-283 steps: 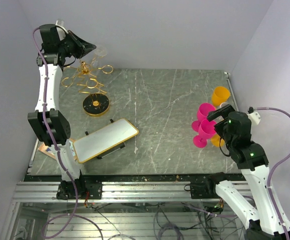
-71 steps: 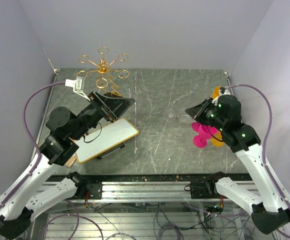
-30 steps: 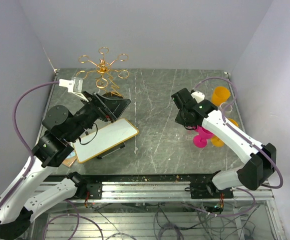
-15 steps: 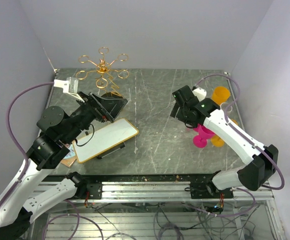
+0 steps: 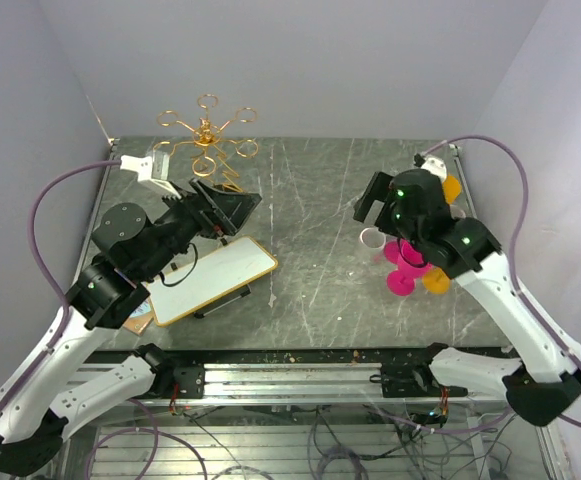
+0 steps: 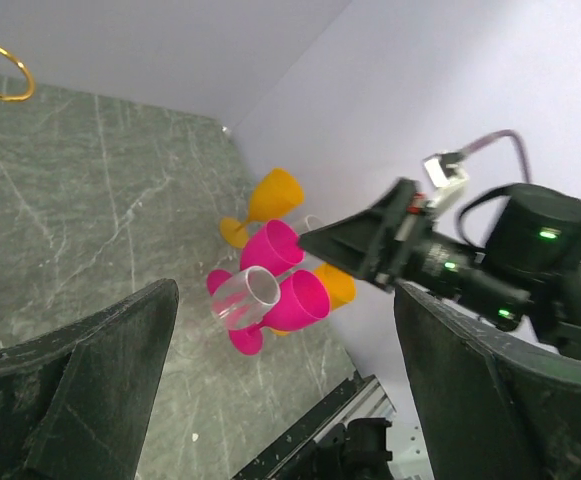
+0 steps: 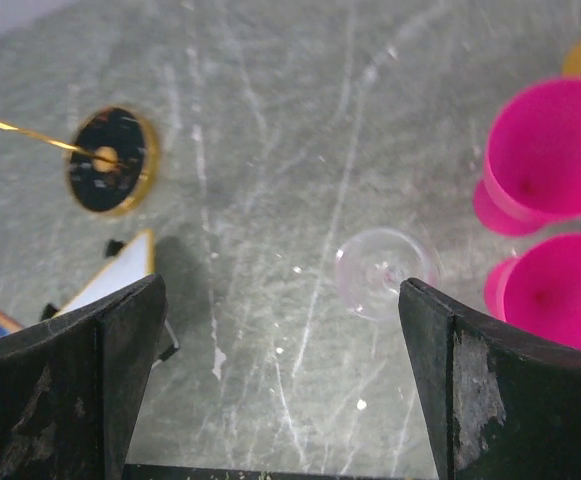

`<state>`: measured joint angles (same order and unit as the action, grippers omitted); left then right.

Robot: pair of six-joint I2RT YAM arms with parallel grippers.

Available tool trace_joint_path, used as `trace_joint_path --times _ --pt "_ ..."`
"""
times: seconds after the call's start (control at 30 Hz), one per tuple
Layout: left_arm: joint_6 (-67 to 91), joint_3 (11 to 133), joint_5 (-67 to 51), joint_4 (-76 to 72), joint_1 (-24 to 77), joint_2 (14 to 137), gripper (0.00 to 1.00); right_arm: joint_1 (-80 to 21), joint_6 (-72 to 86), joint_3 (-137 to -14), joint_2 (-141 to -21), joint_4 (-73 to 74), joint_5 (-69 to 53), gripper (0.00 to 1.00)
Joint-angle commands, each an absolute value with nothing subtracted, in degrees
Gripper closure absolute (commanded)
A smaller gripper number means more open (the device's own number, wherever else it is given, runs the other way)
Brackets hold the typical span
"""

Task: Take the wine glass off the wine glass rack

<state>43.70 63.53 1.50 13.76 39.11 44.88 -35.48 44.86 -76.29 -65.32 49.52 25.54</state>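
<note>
The clear wine glass [image 5: 371, 238] stands upright on the marble table, off the gold wine glass rack [image 5: 206, 140] at the back left. In the right wrist view I look down into the wine glass [image 7: 385, 272], just left of the pink glasses. My right gripper [image 5: 374, 203] hovers above it, open, with nothing between its fingers. In that view the right gripper [image 7: 280, 380] has both jaws wide apart. My left gripper [image 5: 236, 206] is open and empty, in front of the rack. Its wrist view shows the wine glass [image 6: 245, 298] and the right gripper [image 6: 370, 245] beyond it.
Two pink glasses [image 5: 407, 265] and orange glasses [image 5: 450, 188] crowd the right side. A white gold-rimmed board [image 5: 210, 280] lies front left beside an orange card [image 5: 140, 318]. The rack's black base [image 7: 108, 172] shows in the right wrist view. Walls close in on three sides.
My right gripper opened, let go of the wine glass and rose away from it. The glass now stands alone by the pink glasses. The left arm moved a long way.
</note>
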Motion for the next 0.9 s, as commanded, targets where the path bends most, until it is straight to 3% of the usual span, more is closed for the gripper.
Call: trace_joint_path --times 0.0,0.43,0.87 --pt "41.8 65.2 4.8 15.3 39.4 46.2 0.01 -35.9 31.4 -74.6 -58.2 37.0 21.6 0.0" --pt "35.8 78.5 9.3 23.1 39.4 46.9 0.01 -35.8 24.0 -85.5 -46.0 37.5 30.5 0.0" --pt "28.3 91.8 14.4 29.0 39.4 47.1 0.01 -35.8 22.2 -91.5 -43.8 38.3 25.7 0.0"
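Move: The clear wine glass just set down stands upright under the right hand, about 2 cm back, 1 cm to the right and some 18 cm below. At about the same height, two pink glasses stand roughly 9 cm to that hand's right, one 1 cm ahead, the other 6 cm back; the orange one is 17 cm right and 5 cm back. From the left hand, the clear glass lies some 6 cm ahead, 24 cm right, 33 cm down; the empty rack is about 15 cm ahead, 6 cm left, 27 cm down. Already open and clear of the glass it had set down, the right hand climbs steeply about 24 cm away from it, drawing back and to its right by some 9 cm each, as the wrist tips the fingers up about 40 degrees from a downward slant to roughly level. The empty left hand dips slightly, then turns back and rises to about 13 cm above its start, going left some 7 cm and a little back, away from the bare rack, its open fingers tilting up and turning a little counter-clockwise. ##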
